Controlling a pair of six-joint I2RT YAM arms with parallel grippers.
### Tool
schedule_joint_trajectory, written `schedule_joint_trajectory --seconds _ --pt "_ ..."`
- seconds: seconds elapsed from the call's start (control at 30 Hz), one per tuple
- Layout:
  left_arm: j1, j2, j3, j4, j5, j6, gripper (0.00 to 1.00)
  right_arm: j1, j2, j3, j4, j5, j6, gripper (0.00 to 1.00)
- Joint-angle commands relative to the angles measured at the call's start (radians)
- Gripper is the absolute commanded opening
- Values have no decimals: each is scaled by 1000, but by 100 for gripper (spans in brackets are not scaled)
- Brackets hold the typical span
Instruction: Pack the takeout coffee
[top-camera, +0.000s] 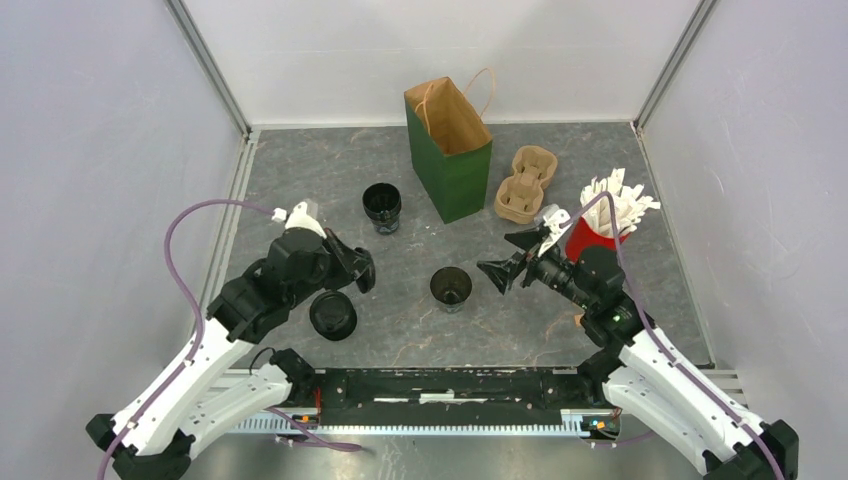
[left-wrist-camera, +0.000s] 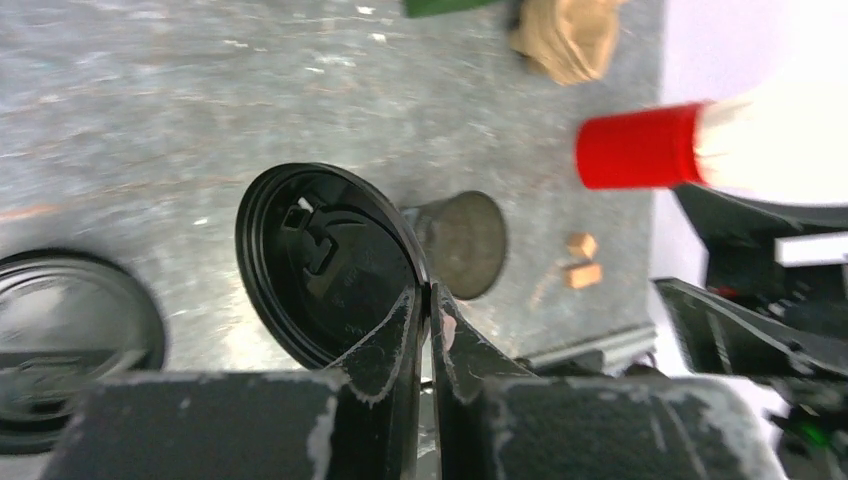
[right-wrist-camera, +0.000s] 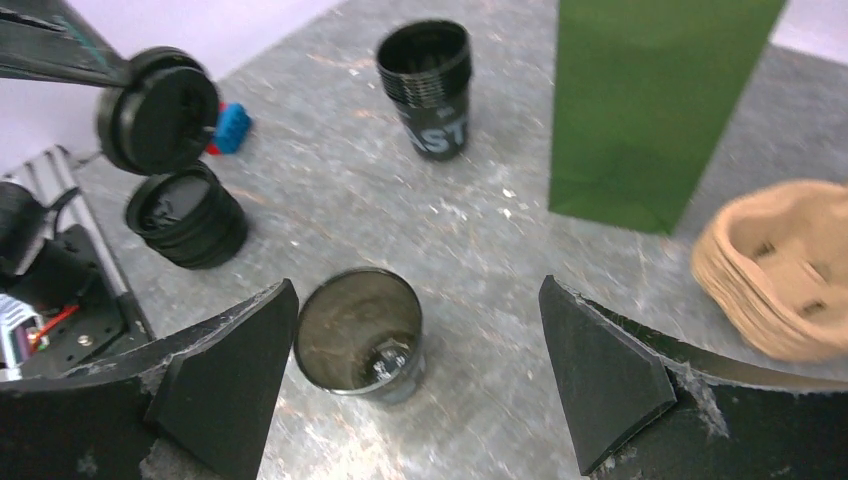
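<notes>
One takeout coffee cup (top-camera: 451, 288), black and without a lid, stands upright mid-table; it also shows in both wrist views (right-wrist-camera: 360, 333) (left-wrist-camera: 462, 243). My left gripper (top-camera: 360, 272) (left-wrist-camera: 427, 295) is shut on the rim of a round black lid (left-wrist-camera: 325, 265) (right-wrist-camera: 160, 122), held above the table to the left of that cup. My right gripper (top-camera: 508, 256) (right-wrist-camera: 417, 283) is open just right of the cup, nothing between its fingers. The green paper bag (top-camera: 450, 150) (right-wrist-camera: 650, 100) stands open at the back.
A stack of black cups (top-camera: 381, 207) (right-wrist-camera: 428, 85) stands left of the bag. A stack of black lids (top-camera: 333, 315) (right-wrist-camera: 187, 215) lies under my left gripper. The tan pulp carrier (top-camera: 527, 183) and a red cup of white packets (top-camera: 600, 225) are at right.
</notes>
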Motion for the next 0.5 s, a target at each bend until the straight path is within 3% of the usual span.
schedule_joint_trajectory --seconds 0.0,0.13,0.3,0.37,0.47 --pt "4 -12 -32 260 260 75 13 2 -12 -95 402 -128 80 98" --pt "4 33 -56 426 485 63 15 9 15 -157 612 -145 18 98" --pt "4 110 -76 609 702 4 15 45 60 -321 1015 -161 -70 98" --pt "4 125 -89 669 744 -22 15 68 86 -356 1138 -173 -90 98" --pt "4 134 -103 711 752 -33 15 130 116 -360 1175 -157 -151 98"
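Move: Roughly 16 cm to the right of the left hand, nearly level with it fore and aft and 17 cm lower, stands the open coffee cup; the left fingers hold a black lid by its rim. The lid stack is some 8 cm left and 4 cm back of the left hand; the stacked cups stand about 17 cm straight ahead. From the right hand, the open cup lies about 7 cm left, 3 cm back and 17 cm below. Sweeping about 12 cm to its right and rising some 5 cm, the left hand goes towards the open cup, its fingers swinging about 35 degrees clockwise and staying nearly shut as they lose the lid. The wide-open right hand closes in sideways on the cup, about 3 cm left and 3 cm back, its fingers tipping up some 25 degrees. ##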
